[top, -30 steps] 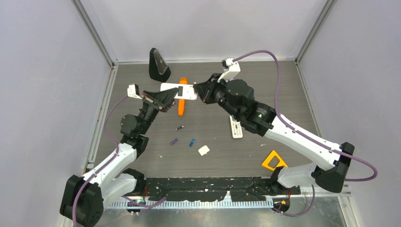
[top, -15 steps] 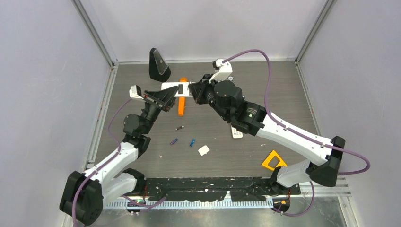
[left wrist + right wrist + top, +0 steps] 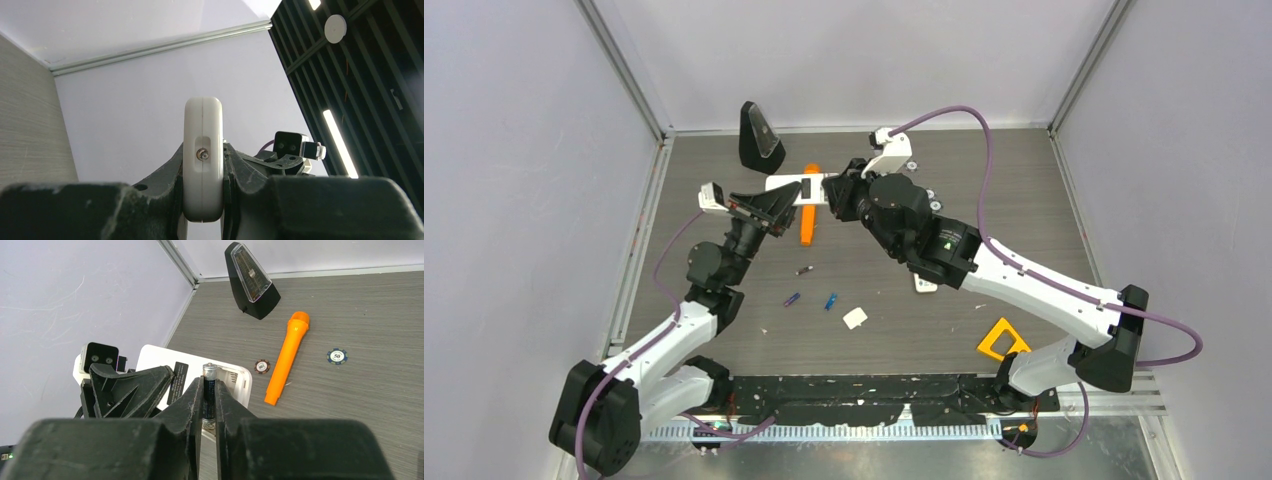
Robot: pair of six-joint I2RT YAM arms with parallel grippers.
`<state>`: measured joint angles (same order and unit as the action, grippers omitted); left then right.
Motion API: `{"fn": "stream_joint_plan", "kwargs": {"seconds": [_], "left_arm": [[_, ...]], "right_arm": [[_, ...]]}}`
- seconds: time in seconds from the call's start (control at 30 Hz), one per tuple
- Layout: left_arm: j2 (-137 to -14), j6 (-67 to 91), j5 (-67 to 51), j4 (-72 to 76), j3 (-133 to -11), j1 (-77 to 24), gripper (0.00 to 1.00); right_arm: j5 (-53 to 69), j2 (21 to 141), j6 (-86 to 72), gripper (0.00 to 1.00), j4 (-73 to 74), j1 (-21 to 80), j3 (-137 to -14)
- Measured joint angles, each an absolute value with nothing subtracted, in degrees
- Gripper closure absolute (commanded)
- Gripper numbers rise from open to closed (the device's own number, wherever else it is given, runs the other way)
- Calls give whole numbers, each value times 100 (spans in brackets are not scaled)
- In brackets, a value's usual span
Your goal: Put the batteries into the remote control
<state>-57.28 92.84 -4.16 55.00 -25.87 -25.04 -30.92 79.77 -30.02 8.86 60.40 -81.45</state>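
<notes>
My left gripper (image 3: 771, 207) is shut on a white remote control (image 3: 797, 189) and holds it above the table, back side up. In the left wrist view the remote's end (image 3: 202, 150) sits clamped between the jaws of the left gripper (image 3: 202, 200). My right gripper (image 3: 209, 386) is shut on a dark battery (image 3: 209, 376) with a silvery tip, held at the remote's open battery compartment (image 3: 235, 380). Three more batteries lie on the table: a dark one (image 3: 804, 270), a purple one (image 3: 792, 298) and a blue one (image 3: 830, 300).
A small white cover (image 3: 855, 318) lies near the loose batteries. An orange torch (image 3: 809, 215), a black metronome (image 3: 760, 138) and several poker chips (image 3: 262, 366) (image 3: 337, 356) sit at the back. A second remote (image 3: 924, 284) lies under the right arm, and a yellow triangle (image 3: 1002, 340) at the front right.
The right arm shifted slightly left, keeping the battery at the remote's end. The left gripper and remote hardly moved.
</notes>
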Motion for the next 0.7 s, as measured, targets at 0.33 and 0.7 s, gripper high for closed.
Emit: {"fn": "stream_joint_plan", "kwargs": {"seconds": [0.33,0.7], "left_arm": [[-5739,9310,-311,5502,-2526,-2565,100],[-5739,9413,-115,5489,-2405,-2609,100]], "right_arm": [[-3212,8005,-3006,69,930,6082,-8154],[-3365,8090,-3011,61,1293,6108,-8388]]}}
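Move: The battery to be released lies in the remote's open compartment, between the right hand's fingertips and about 1 cm ahead of the hand point, with the remote's middle some 4 cm to that hand's left. On the table, roughly 35 cm below, the orange microphone lies about 22 cm ahead and 7 cm left, and the blue battery some 5 cm back and 1 cm left. From the left hand, which grips the remote, the battery being loaded lies about 6 cm right, 1 cm ahead and 2 cm up. The right hand stays almost in place at the compartment, easing down only about half a centimetre, while its fingers spread from nearly shut to roughly a third open and come free of both sides of the battery. The left hand keeps its grip on the remote and, after a short hold, lowers it about 1.5 cm with hardly any tilt, carrying the battery in it away from the spreading fingertips. ##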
